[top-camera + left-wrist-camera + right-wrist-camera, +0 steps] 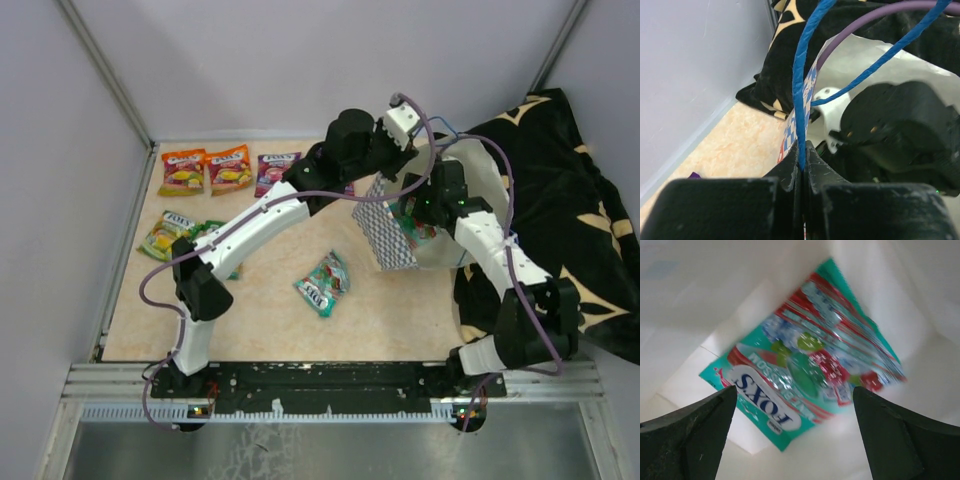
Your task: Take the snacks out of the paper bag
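The paper bag (388, 238) stands at the right of the mat, checked side facing left, and its mouth opens upward. My left gripper (803, 150) is shut on the bag's blue cord handle (801, 90) and holds it up at the bag's mouth (418, 128). My right gripper (794, 388) reaches inside the bag (425, 212), open, its fingers either side of a teal snack packet (805, 365) on the bag's floor without touching it. Other snacks lie on the mat: two orange (183, 170) (229, 167), one purple (275, 170), two green (170, 235), one teal (323, 283).
A black cloth with gold marks (565, 190) is heaped along the right side, just behind the bag. Grey walls close in the left and far sides. The left arm's long link (260, 225) spans the middle of the mat, over a green packet.
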Tool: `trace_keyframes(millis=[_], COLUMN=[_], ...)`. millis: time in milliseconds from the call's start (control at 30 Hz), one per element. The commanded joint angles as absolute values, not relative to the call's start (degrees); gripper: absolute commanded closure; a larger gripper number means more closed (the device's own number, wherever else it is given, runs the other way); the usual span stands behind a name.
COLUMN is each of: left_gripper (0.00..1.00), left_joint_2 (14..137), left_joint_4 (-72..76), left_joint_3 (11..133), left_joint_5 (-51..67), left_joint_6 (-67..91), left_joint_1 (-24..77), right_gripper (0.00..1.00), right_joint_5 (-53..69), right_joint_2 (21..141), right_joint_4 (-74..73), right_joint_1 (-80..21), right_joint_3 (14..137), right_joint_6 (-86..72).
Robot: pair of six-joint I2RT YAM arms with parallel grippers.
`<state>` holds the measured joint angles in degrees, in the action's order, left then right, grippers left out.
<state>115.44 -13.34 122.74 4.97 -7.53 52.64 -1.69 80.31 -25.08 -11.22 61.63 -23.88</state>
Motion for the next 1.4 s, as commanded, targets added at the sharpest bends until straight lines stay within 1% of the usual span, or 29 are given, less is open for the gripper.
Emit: trace_keyframes(millis=[0, 333, 433, 533, 600, 667, 767, 800, 867, 900, 1100, 1267, 1367], left_gripper=[1.00, 1.00, 1.00, 1.00, 1.00, 1.00, 1.00, 1.00, 1.00, 1.00, 1.00, 1.00, 1.00], left_joint_2=[117.2, 116.7, 116.5, 116.1, 115.6, 115.3, 115.4, 115.3, 115.0, 114.8, 114.5, 116.4, 117.1], left_joint_4=[-10.9, -10.2, -10.4, -10.2, -9.5, -9.1, -9.4, -9.7, -10.0, -10.0, -10.0, -10.4, -9.9], left_joint_3=[127.7, 126.8, 126.9, 125.8, 124.6, 124.1, 124.0, 123.9, 123.7, 123.3, 122.9, 125.1, 125.4], left_joint_5=[6.3, 8.8, 9.6, 9.8, 10.3, 11.1, 11.6, 11.4, 10.7, 10.4, 6.9, 0.8, -1.8], left_joint_6=[-6.6, -5.3, -4.9, -4.7, -4.4, -3.9, -3.8, -4.0, -4.5, -4.6, -5.9, -8.0, -9.1], left_joint_1=[53.5, 54.5, 54.6, 54.6, 54.6, 54.6, 54.5, 54.5, 54.5, 54.5, 54.3, 53.8, 53.9], right_gripper=[0.01, 0.01, 0.01, 0.02, 0.08, 0.21, 0.51, 0.63, 0.93, 1.00, 1.00, 1.00, 1.00], right_joint_5=[-3.6, -4.1, -2.1, -0.4, 0.8, 2.3, 3.0, 3.3, 3.5, 3.5, 1.8, -1.1, -5.1], right_joint_2=[83.7, 98.0, 99.4, 98.2, 96.4, 95.2, 92.2, 91.8, 90.9, 90.3, 80.6, 67.0, 61.5], right_joint_4=[-21.9, -14.9, -11.0, -6.2, -2.1, 1.9, 4.4, 4.8, 5.2, 4.9, -1.2, -12.2, -19.1], right_joint_1=[-13.6, -14.3, -14.3, -14.3, -14.3, -14.3, -14.4, -14.4, -14.5, -14.6, -15.9, -17.6, -17.9], right_joint_3=[64.7, 66.7, 65.3, 62.9, 60.9, 58.9, 58.0, 58.0, 57.9, 57.9, 57.4, 56.1, 55.6], right_joint_6=[-21.4, -26.8, -27.5, -27.4, -27.4, -28.0, -28.6, -28.6, -28.5, -28.5, -26.8, -26.2, -25.7])
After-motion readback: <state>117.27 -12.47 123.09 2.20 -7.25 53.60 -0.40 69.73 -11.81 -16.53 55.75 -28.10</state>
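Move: The teal snack packet still in the bag lies about 5 cm ahead of my open right fingers, 3 cm to their left and some 8 cm below them. From the right hand, the bag's checkered wall is roughly 8 cm left, level fore and aft. The loose teal packet on the table is about 26 cm left, 9 cm back and 10 cm lower. From my left hand, the bagged packet is some 4 cm ahead, 7 cm right and 28 cm down. I reach down about 8 cm into the bag with my open right hand, drifting forward and left towards the teal packet, and shut the fingers fully at the bottom. They hold nothing, and I pull back up some 15 cm and towards myself, the fingers tilting further forward. My left hand keeps its grip on the blue handle, swaying a couple of centimetres. ##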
